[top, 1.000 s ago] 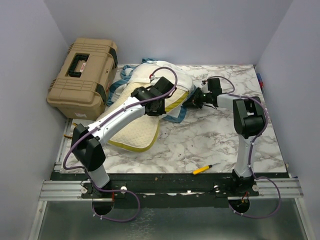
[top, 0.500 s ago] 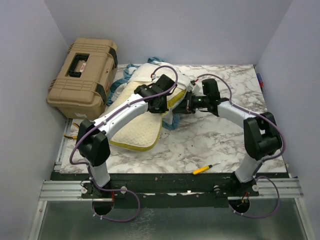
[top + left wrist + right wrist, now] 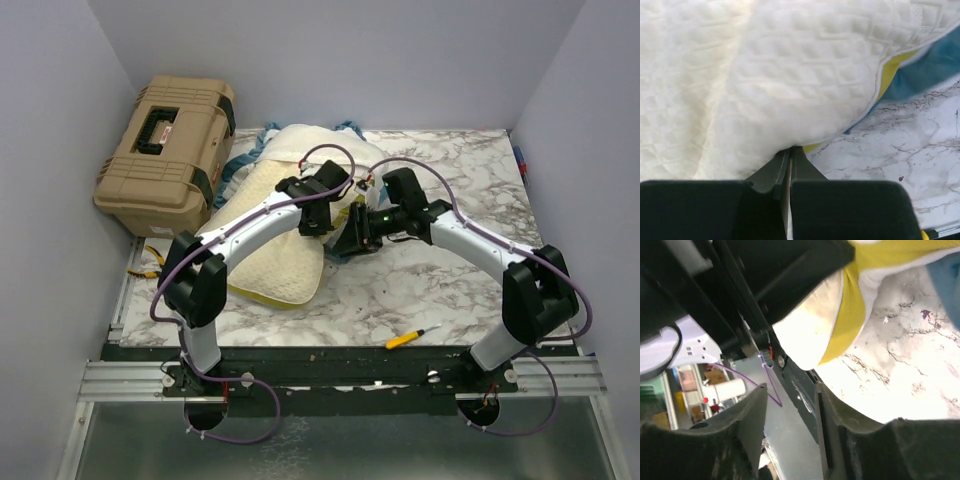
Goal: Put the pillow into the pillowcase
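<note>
The cream quilted pillow (image 3: pixel 275 255) lies on the left half of the marble table, its far end humped up. Blue pillowcase (image 3: pixel 240 165) fabric shows behind it and under its right edge (image 3: pixel 338 252). My left gripper (image 3: pixel 318 215) is shut, its tips (image 3: pixel 790 150) buried under a fold of the pillow (image 3: pixel 790 80) beside the yellow band (image 3: pixel 892 70) and the blue pillowcase (image 3: pixel 935 65). My right gripper (image 3: pixel 354 236) hangs open just right of it; nothing is between its fingers (image 3: pixel 754 420). Its view shows the pillow (image 3: pixel 810 330) corner and the yellow band (image 3: pixel 855 305).
A tan hard case (image 3: pixel 165 150) stands at the back left, touching the fabric. A yellow-handled screwdriver (image 3: pixel 405 338) lies near the front edge. The two arms meet closely at the pillow's right edge. Walls close in on three sides.
My right gripper has swung left and toward the front, closed, then opened with nothing in it. The fabric that lay over the pillow's far end has slipped back, baring the cream top.
</note>
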`<act>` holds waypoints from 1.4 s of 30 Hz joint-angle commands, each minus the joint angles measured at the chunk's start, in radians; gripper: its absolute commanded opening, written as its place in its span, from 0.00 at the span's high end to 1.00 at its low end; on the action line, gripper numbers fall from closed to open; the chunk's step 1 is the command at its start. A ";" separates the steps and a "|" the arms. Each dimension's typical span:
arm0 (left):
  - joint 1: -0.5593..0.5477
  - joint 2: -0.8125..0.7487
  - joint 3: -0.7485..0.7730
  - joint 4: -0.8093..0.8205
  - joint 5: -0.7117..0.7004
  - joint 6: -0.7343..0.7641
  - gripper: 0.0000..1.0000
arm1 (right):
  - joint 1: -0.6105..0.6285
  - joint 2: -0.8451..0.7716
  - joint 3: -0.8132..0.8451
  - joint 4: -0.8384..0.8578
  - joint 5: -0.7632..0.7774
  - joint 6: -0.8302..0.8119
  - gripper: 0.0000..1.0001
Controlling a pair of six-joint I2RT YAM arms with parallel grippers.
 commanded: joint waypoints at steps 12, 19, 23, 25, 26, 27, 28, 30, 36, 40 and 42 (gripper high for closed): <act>-0.002 -0.146 -0.038 0.126 -0.028 0.136 0.45 | -0.314 -0.199 -0.033 -0.202 0.299 -0.054 0.07; -0.120 0.027 0.193 0.120 -0.186 0.209 0.26 | -0.483 -0.277 -0.215 -0.178 0.326 -0.007 0.00; -0.185 0.218 0.370 0.100 -0.276 0.239 0.25 | -0.524 -0.316 -0.300 -0.168 0.338 0.014 0.00; -0.210 0.324 0.471 0.071 -0.325 0.232 0.24 | -0.539 -0.328 -0.324 -0.162 0.334 0.022 0.00; -0.219 0.373 0.520 0.064 -0.330 0.230 0.24 | -0.543 -0.331 -0.330 -0.161 0.333 0.022 0.00; -0.227 0.423 0.563 0.061 -0.335 0.232 0.24 | -0.546 -0.331 -0.332 -0.162 0.333 0.021 0.00; -0.233 0.471 0.599 0.060 -0.347 0.235 0.24 | -0.549 -0.329 -0.329 -0.167 0.333 0.018 0.00; -0.243 0.554 0.660 0.060 -0.396 0.248 0.23 | -0.556 -0.325 -0.320 -0.172 0.331 0.012 0.00; -0.207 0.704 0.737 0.004 -0.639 0.167 0.18 | -0.562 -0.293 -0.280 -0.172 0.299 -0.012 0.00; -0.077 0.711 0.677 -0.003 -0.492 0.119 0.18 | -0.562 -0.261 -0.253 -0.155 0.259 -0.018 0.00; -0.026 0.686 0.631 -0.001 -0.455 0.107 0.31 | -0.562 -0.241 -0.242 -0.146 0.236 -0.025 0.00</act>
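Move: From the left hand, its shut fingers at the pillow's edge, the right side of the pillowcase mouth lies about 11 cm ahead, 11 cm to the right and 9 cm down. The pillow's middle is some 12 cm to its left, level fore and aft and 7 cm lower; the hanging blue hem is about 1 cm ahead, 6 cm right and 11 cm below. From the right hand, that mouth side is roughly 12 cm ahead, 4 cm right and 13 cm down. Rising and drifting slightly left, the left hand opens and lets go of the pillow's edge, arcs some 18 cm right while edging forward, then sinks to the pillowcase mouth's right side, finally easing forward and back left with its fingers wide around the blue hem, and tipping up and rolling on the way. The right hand opens fully and withdraws about 20 cm right, away from the pillow, sinking and turning some 40 degrees clockwise. ##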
